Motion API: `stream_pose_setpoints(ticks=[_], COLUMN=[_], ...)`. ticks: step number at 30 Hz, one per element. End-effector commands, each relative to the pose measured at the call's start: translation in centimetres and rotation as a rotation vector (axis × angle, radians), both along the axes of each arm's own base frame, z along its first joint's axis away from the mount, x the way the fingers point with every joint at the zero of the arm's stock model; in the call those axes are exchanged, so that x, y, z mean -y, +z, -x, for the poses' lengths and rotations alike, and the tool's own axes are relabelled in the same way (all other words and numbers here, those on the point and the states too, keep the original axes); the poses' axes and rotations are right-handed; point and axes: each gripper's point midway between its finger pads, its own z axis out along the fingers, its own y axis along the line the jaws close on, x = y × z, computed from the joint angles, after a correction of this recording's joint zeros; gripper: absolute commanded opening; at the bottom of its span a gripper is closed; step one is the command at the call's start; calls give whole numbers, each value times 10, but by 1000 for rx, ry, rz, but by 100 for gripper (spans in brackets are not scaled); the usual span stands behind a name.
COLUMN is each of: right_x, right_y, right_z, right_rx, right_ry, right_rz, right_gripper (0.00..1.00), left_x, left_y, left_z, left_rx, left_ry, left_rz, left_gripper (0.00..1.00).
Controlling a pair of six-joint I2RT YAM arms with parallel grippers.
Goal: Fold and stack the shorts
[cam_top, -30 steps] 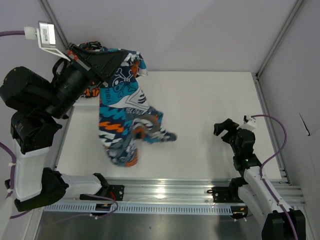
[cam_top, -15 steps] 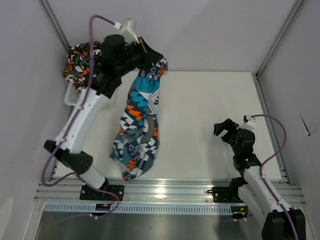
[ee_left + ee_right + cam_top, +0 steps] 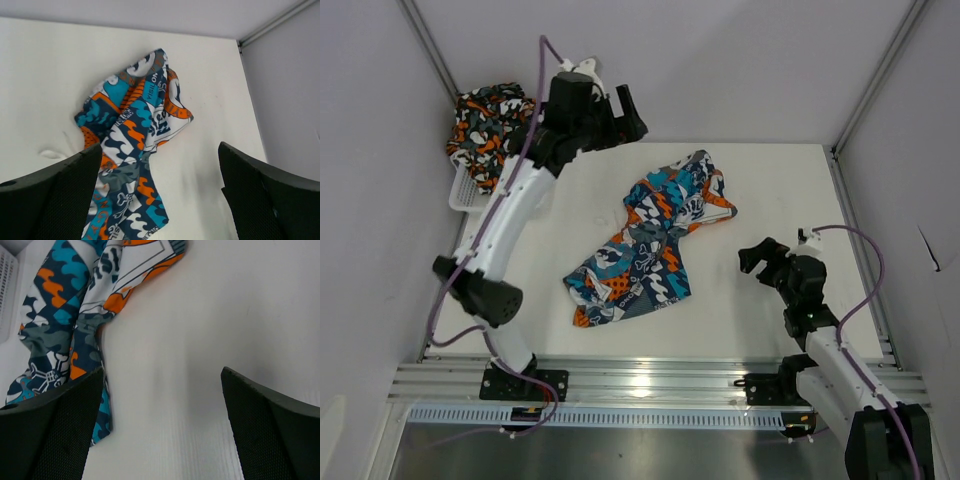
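Observation:
The teal, orange and white patchwork shorts [image 3: 650, 245] lie crumpled on the white table, stretched from centre toward the front left; they also show in the left wrist view [image 3: 132, 145] and the right wrist view [image 3: 70, 325]. The orange, black and grey camouflage shorts [image 3: 490, 128] sit bunched in the white mesh basket [image 3: 463, 192] at the back left. My left gripper [image 3: 628, 112] hangs high over the table's back edge, open and empty, with the patchwork shorts below it. My right gripper [image 3: 758, 258] is low at the right, open and empty, a little right of the shorts.
The table [image 3: 780, 190] is bordered by metal frame posts at the back corners and a rail [image 3: 640, 385] along the front. Grey walls close in the sides. Purple cables trail from both arms.
My left gripper opened and let go of the patchwork shorts, which dropped from hanging onto the table, landing further right. The left arm moved sideways and lower, still high at the back. The right arm barely moved.

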Motion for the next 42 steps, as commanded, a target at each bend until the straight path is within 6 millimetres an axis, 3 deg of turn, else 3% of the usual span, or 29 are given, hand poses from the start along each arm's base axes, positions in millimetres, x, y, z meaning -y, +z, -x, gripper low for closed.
stream_pose_setpoints(ticks=[1,2,3,6,7,8,9,10,11,12,13,14,16,17,18,20,21,23,24,25,26,27,30,31,32,34,42], right_x=[-30,-36,-41,-72,-75,-101,-105,-116,-148,-158,-172,-204,-227,-241,-266,-287,-297,-322,-331,-347,-353,-360,-379,-379,-387,-388,-411], right_y=[23,23,23,24,17,25,25,19,31,35,39,42,41,25,35,28,12,8,-12,-6,-12,-27,-25,-35,-29,-41,-48], right_z=[-5,-4,-4,-1,-4,3,1,3,16,18,24,43,57,66,81,94,95,108,111,114,116,119,125,128,126,126,138], right_rx=[71,71,70,54,36,49,50,29,49,55,61,61,62,24,51,32,12,-1,-36,-29,-43,-69,-66,-91,-88,-121,-152], right_ry=[152,179,199,289,287,360,341,365,448,452,478,564,596,628,669,686,679,711,721,736,744,753,760,756,746,721,722], right_rz=[-7,-3,10,61,116,141,185,231,248,278,299,326,368,407,404,432,479,506,537,519,531,549,548,570,558,591,543], right_gripper=[99,99,100,99,99,99,100,100,100,99,99,95,88,85,83,82,80,76,75,74,69,67,65,64,63,63,60], left_x=[-58,-72,-77,-94,-99,-105,-118,-122,-128,-136,-141,-149,-156,-161,-167,-183,-188,-203,-207,-211,-221,-225,-245,-248,-258,-264,-271], left_y=[50,63,25,13,-12,-34,-27,-43,-60,-58,-77,-81,-91,-100,-102,-112,-117,-116,-124,-124,-118,-126,-128,-130,-130,-135,-154], left_z=[47,63,66,91,97,103,113,116,121,127,132,135,143,147,149,154,155,158,160,161,163,165,172,174,175,178,183], left_rx=[116,149,75,97,62,33,68,54,33,47,7,-4,-35,-63,-70,-95,-106,-103,-115,-108,-90,-103,-103,-106,-105,-107,-115], left_ry=[120,149,160,196,207,220,260,276,284,299,302,318,316,321,337,382,399,449,456,466,491,501,557,566,600,611,613], left_rz=[-66,-61,-109,-87,-110,-132,-121,-127,-139,-126,-145,-149,-164,-183,-189,-208,-208,-173,-163,-146,-114,-114,-113,-118,-117,-125,-125], left_gripper=[99,99,99,99,99,99,99,99,99,99,99,99,99,99,99,99,99,99,99,99,99,99,99,99,99,99,99])
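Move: The near-left corner of the spread shorts lies about 41 cm left of the open right gripper, 11 cm back and 11 cm below. The shorts' middle is some 24 cm left and 8 cm ahead of that gripper. From the raised, open left gripper, the same corner is roughly 23 cm back, 12 cm left and 36 cm down; the white bin stands about 35 cm left, 12 cm ahead and 32 cm below. Sweep the right gripper left about 40 cm and back 13 to the shorts' near-left corner, rising slightly midway then sinking low, turning some 45 degrees counter-clockwise, rolling its left side down and partly closing. Meanwhile clear the left gripper back and left off the shorts, dipping after a brief rise, to the open table left of them, turning counter-clockwise, fingers staying wide. ##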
